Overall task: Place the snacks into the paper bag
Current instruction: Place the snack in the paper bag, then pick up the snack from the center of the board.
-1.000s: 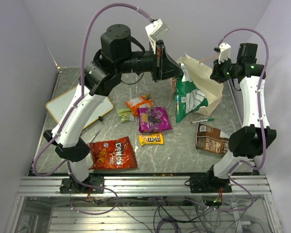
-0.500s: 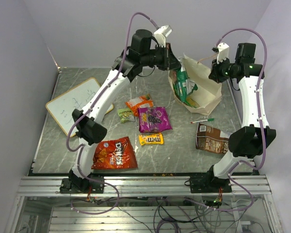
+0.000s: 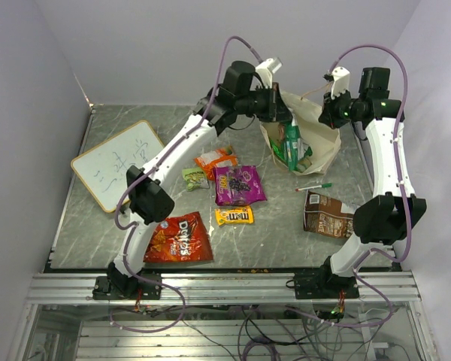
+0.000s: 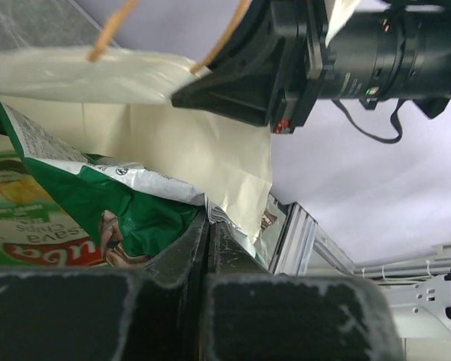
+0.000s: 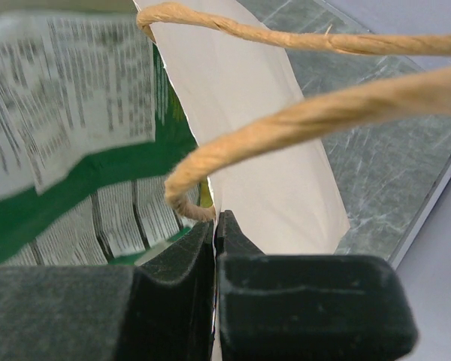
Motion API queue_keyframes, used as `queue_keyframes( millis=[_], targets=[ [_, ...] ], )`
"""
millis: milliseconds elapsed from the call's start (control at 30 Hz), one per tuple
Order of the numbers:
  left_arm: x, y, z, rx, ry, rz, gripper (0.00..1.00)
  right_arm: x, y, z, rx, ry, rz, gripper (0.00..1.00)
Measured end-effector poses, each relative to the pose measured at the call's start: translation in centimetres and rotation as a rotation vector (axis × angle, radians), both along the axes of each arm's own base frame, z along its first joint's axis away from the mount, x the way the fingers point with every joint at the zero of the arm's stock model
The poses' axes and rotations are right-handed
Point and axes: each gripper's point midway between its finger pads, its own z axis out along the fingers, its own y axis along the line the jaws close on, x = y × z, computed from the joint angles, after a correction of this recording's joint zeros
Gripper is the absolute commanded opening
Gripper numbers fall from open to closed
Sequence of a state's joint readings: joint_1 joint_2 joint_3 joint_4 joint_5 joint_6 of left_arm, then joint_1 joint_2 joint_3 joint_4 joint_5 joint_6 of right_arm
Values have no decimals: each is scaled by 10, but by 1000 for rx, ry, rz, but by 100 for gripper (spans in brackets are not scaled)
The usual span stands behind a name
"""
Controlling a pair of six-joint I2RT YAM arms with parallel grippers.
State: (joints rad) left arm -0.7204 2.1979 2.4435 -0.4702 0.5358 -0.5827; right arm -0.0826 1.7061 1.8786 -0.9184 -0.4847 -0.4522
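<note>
The paper bag (image 3: 322, 134) stands at the back right, mouth open. My left gripper (image 3: 283, 111) is shut on the top edge of the green-white packet (image 3: 292, 144), which hangs upright inside the bag's mouth. In the left wrist view the gripper (image 4: 208, 219) pinches the packet (image 4: 83, 207) in front of the bag's inner wall (image 4: 195, 154). My right gripper (image 3: 328, 114) is shut on the bag's rim; the right wrist view shows the gripper (image 5: 215, 222) clamping the paper (image 5: 270, 158) below a twisted handle (image 5: 301, 129). A green-yellow chips packet is already in the bag; the other snacks lie on the table.
On the table lie the red Doritos bag (image 3: 176, 237), purple pouch (image 3: 238, 184), orange pouch (image 3: 214, 160), small green packet (image 3: 195, 177), yellow M&M's (image 3: 234, 216) and brown pouch (image 3: 327, 214). A green-capped marker (image 3: 313, 187) lies near the bag. A whiteboard (image 3: 120, 162) lies at the left.
My left arm has stretched out to the right and carried the green-white packet from in front of the bag down into its mouth. The right gripper has stayed on the bag's rim.
</note>
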Motion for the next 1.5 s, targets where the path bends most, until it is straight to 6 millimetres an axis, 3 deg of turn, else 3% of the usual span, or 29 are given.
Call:
queue_keyframes(
  millis=[233,533,667,867,1033,1167,1433,1500],
  targets=[
    [-18,-21,-24,52,32,7,7,2,0,1,6,-3,-13,0],
    [18,2,-64,125,83,125,16,3,-3,0,0,-2,-34,0],
    [28,12,-82,161,94,140,27,3,-3,0,3,-2,-36,0],
    [25,14,-92,207,62,102,54,4,-4,0,0,3,-51,0],
    [20,15,-76,206,-27,45,70,8,-9,-4,-9,10,-82,0],
    [9,21,-56,206,-123,-11,75,12,-11,-3,-6,11,-105,0],
    [-26,65,2,247,-384,-53,76,15,-15,-3,7,15,-141,0],
    [-33,77,9,277,-440,-54,75,15,-15,-3,13,16,-148,0]
  ],
)
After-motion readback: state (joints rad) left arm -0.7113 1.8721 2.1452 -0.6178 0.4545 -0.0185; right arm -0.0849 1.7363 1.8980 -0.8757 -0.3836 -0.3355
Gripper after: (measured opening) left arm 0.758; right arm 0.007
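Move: The left hand already dangles the green-and-white pack inside the paper bag's mouth; the bag floor it is meant for lies about 11 cm to the right, some 3 cm farther out and 31 cm below. From the same hand, down on the table, the marker is about 13 cm right and 8 cm back, and the purple pack about 9 cm left and 8 cm back. The bag floor is some 6 cm left of the right hand, level with it and 24 cm below. The left fingers let go of the green-and-white pack inside the bag. The hand first eases slightly back and right as it sinks, then forward on the way down, about 9 cm in all, opening wide around the low point. It then climbs some 10 cm and swings left and back, fingers tipping up. The right hand keeps pinching the bag's rim, drawing it a couple of centimetres forward and right with a slight clockwise turn. ##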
